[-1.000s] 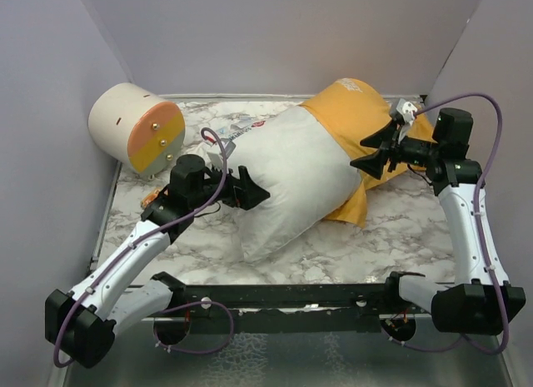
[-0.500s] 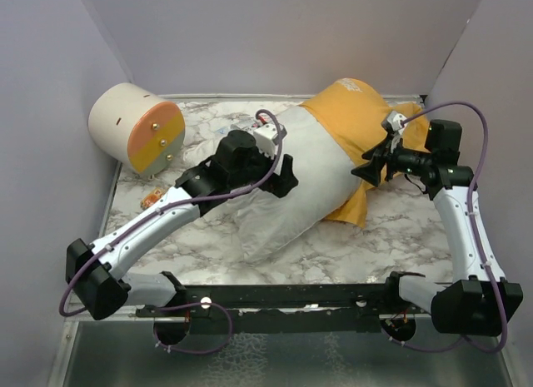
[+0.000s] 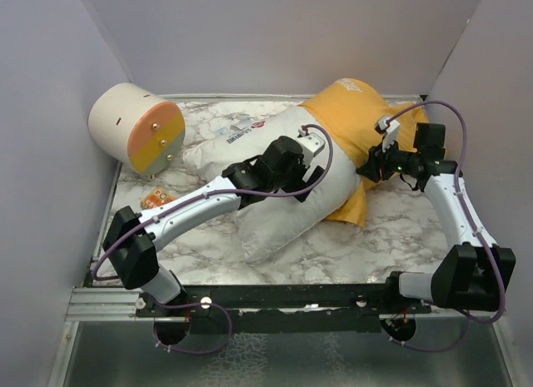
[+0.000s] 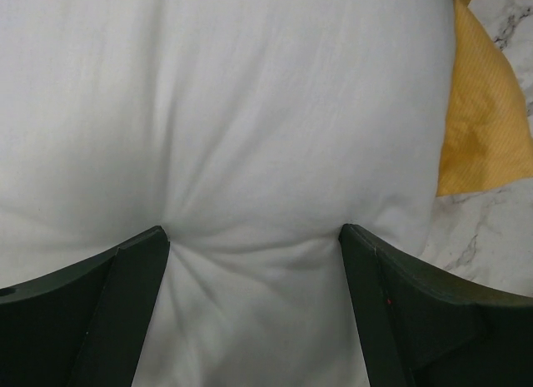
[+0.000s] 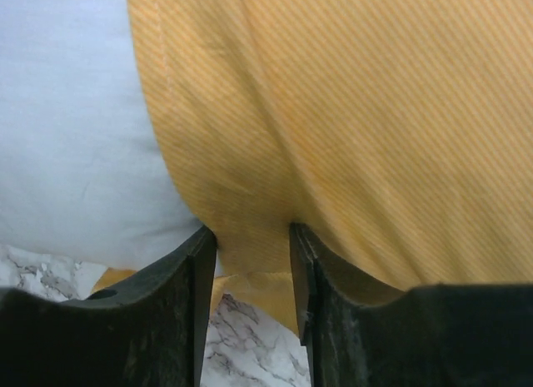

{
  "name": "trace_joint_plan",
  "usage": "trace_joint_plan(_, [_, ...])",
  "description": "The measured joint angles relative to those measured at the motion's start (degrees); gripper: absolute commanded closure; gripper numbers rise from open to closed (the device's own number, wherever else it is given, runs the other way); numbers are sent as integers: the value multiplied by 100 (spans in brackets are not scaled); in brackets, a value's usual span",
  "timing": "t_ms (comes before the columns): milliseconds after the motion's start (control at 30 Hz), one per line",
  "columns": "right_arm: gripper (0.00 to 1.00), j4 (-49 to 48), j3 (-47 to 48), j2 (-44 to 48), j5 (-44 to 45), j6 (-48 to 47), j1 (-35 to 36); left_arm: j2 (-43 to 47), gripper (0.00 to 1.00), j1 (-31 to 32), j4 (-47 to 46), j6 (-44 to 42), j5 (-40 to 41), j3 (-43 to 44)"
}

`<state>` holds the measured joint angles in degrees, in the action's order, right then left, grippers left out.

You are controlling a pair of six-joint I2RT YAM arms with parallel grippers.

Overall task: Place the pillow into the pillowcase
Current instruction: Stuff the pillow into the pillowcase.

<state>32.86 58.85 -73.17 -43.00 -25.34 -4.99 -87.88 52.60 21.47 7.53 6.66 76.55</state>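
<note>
The white pillow (image 3: 275, 212) lies slantwise on the marble table, its far end inside the orange-yellow pillowcase (image 3: 350, 112). My left gripper (image 3: 315, 172) rests on the pillow's middle. In the left wrist view it (image 4: 254, 237) is open wide, both tips pressed into the puckered pillow (image 4: 250, 112), with the pillowcase (image 4: 479, 129) at the right. My right gripper (image 3: 364, 168) is at the pillowcase's open edge. In the right wrist view its jaws (image 5: 252, 237) stand narrow round a fold of the pillowcase (image 5: 375, 112), with a gap still showing, beside the pillow (image 5: 67, 137).
A cream-and-orange cylinder (image 3: 137, 127) lies at the back left. A small orange packet (image 3: 156, 198) sits by the left edge. Purple walls close in the table on three sides. A black rail (image 3: 275, 295) runs along the near edge.
My left arm has swept right from the pillow's left end onto its middle. The right gripper has dropped to the pillowcase's edge and narrowed its jaws.
</note>
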Motion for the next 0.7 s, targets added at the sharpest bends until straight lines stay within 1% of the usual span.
trace_joint_plan(67, [76, -122, 0, -85, 22, 42, 0, -125, 18, -2, -74, -74, 20, 7])
trace_joint_plan(167, [94, -282, 0, -203, 28, 101, 2, -286, 32, -31, -181, -125, 13, 15])
trace_joint_plan(200, [98, -317, 0, -247, 17, 105, 2, -334, 39, -59, -229, -129, 0, 17])
trace_joint_plan(233, [100, -328, 0, -282, -9, 98, 4, -378, 47, -103, -289, -133, -39, 17])
trace_joint_plan(300, [100, -323, 0, -297, -146, 74, 4, -435, 72, -205, -391, -116, -192, 17])
trace_joint_plan(333, [100, -315, 2, -289, -229, 61, 4, -461, 81, -273, -452, -72, -332, 15])
trace_joint_plan(433, [100, -173, 81, -256, -710, -46, 4, -542, 93, -492, -614, 4, -807, 15])
trace_joint_plan(500, [100, 48, 282, -254, -994, -114, 22, -595, 98, -658, -708, 87, -1145, 15])
trace_joint_plan(533, [100, 136, 387, -256, -1113, -144, 31, -610, 100, -743, -750, 133, -1292, 17])
trace_joint_plan(700, [100, 568, 1141, -382, -1696, -232, 251, -623, 100, -1172, -931, 411, -1928, 98])
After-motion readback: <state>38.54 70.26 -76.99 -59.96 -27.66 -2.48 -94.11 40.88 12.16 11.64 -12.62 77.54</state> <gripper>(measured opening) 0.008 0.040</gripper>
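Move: The left hand stands wide open on the pillow's upper face, and the patch to pinch lies about 3 cm ahead, 1 cm right and 3 cm below. The pillowcase rim crosses the pillow some 13 cm to its right and 3 cm farther out; the case's loose corner is about 10 cm right and 7 cm nearer. For the right hand, half open astride the rim, the cloth to pinch is about 1 cm ahead and 1 cm down. Press the open left gripper 2 cm down into the pillow while sliding it forward, shut it on a gather of white fabric, then carry that on, about 5 cm forward in all and rising slightly at the end. Meanwhile ease the right hand 1 cm forward, pinch the pillowcase rim, and pull it up about 7 cm and left 5 cm over the pillow, turning the wrist counter-clockwise some 15 degrees. ##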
